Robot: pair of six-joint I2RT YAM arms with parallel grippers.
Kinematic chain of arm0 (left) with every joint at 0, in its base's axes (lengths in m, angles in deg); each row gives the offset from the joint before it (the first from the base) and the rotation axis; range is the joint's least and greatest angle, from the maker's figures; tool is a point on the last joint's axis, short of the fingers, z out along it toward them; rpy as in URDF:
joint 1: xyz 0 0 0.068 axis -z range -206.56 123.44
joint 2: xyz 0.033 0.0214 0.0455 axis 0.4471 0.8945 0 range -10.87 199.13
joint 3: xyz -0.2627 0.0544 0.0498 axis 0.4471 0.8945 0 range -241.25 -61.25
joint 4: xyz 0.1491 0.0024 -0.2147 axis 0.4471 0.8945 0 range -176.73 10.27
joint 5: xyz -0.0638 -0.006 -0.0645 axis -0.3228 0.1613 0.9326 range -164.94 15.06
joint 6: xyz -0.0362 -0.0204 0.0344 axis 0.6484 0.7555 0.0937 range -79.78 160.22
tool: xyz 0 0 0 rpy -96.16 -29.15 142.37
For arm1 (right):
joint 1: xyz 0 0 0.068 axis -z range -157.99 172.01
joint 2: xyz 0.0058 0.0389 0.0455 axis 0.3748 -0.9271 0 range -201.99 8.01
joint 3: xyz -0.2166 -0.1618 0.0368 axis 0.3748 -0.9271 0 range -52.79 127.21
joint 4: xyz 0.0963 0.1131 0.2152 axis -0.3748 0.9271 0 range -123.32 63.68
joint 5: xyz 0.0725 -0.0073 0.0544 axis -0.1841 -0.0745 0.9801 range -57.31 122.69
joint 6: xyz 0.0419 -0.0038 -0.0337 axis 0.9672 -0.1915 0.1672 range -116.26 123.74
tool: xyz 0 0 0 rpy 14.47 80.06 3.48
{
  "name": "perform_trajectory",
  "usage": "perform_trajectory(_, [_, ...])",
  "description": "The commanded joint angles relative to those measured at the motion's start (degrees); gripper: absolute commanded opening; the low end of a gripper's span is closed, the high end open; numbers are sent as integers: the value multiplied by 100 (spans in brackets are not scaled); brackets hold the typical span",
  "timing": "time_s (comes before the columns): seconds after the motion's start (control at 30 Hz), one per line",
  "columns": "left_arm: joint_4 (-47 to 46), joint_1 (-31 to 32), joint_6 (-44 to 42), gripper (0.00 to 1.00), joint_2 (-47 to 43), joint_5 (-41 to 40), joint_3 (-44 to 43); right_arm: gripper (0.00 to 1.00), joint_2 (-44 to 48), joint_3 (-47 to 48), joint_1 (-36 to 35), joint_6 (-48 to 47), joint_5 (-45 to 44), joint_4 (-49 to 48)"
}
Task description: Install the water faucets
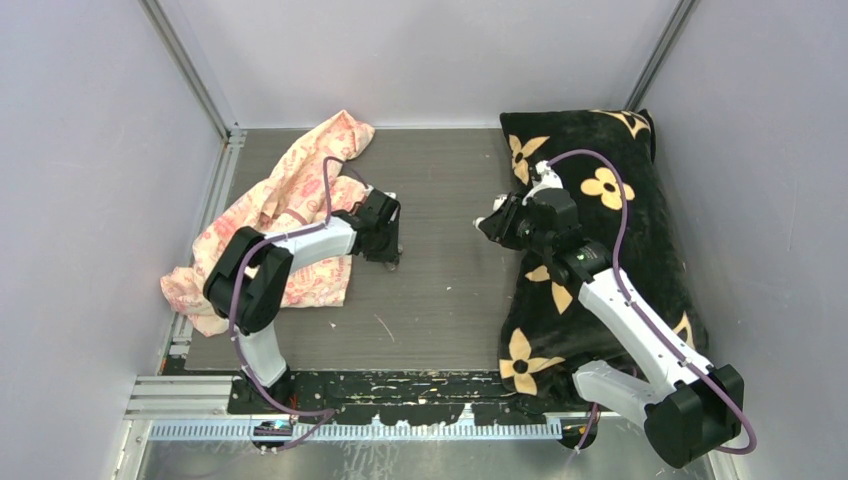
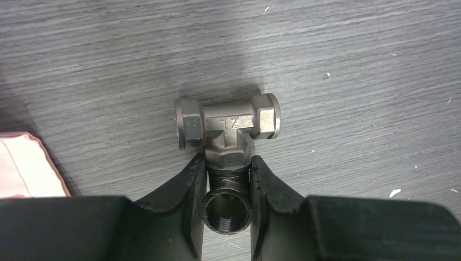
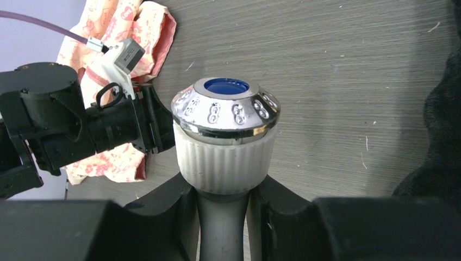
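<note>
A dark grey metal T-shaped fitting (image 2: 228, 122) lies on the grey table, its threaded stem pointing toward the camera. My left gripper (image 2: 228, 168) is shut on that stem, one finger on each side. In the top view the left gripper (image 1: 388, 250) is down at the table beside the pink cloth. My right gripper (image 3: 223, 201) is shut on the grey-white stem of the white tap, just under its ribbed knob (image 3: 225, 117) with chrome cap and blue centre. The right gripper (image 1: 497, 225) hovers at the left edge of the black pillow, facing the left one. The tap's tip is hidden.
A crumpled pink patterned cloth (image 1: 290, 220) lies at the left, under the left arm. A black pillow with yellow flowers (image 1: 610, 230) fills the right side under the right arm. Walls close in the table on three sides. The left wrist (image 3: 81, 130) shows in the right wrist view.
</note>
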Motion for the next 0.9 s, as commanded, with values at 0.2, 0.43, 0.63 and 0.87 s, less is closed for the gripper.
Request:
perform_trajectory(0.2, [579, -122, -953, 0, -1071, 392, -585, 1, 373, -442, -542, -862, 186, -1456])
perform_trajectory(0.43, [223, -121, -1898, 0, -2618, 749, -434, 1, 737, -1152, -1658, -2811, -106, -3725])
perform_trajectory(0.63, [-829, -117, -2217, 0, -3390, 945, 249, 1, 400, -409, -2296, -3899, -686, -3519])
perform_trajectory(0.87, [-1809, -113, -2684, 0, -3967, 1511, 862, 1, 419, -446, -2753, -4928, -857, -3932])
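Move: The left hand already pinches the metal tee down at the table. From this hand, the white faucet it is to meet is about 19 cm right, level fore-and-aft and some 18 cm higher, held in the right hand; the pink cloth's middle lies roughly 20 cm left and 3 cm ahead, at table height. From the right hand, the metal tee is about 20 cm left, 2 cm ahead and 19 cm below; the black cushion's middle is 24 cm right, straight across, 17 cm below. Up from the table goes the left hand, about 20 cm, keeping its pinch on the metal tee and tilting its fingertips up some 35 degrees while turning clockwise. The right hand, still gripping the white faucet, swings left and up towards the tee and a little back, tipping its fingers upward and turning counter-clockwise. ##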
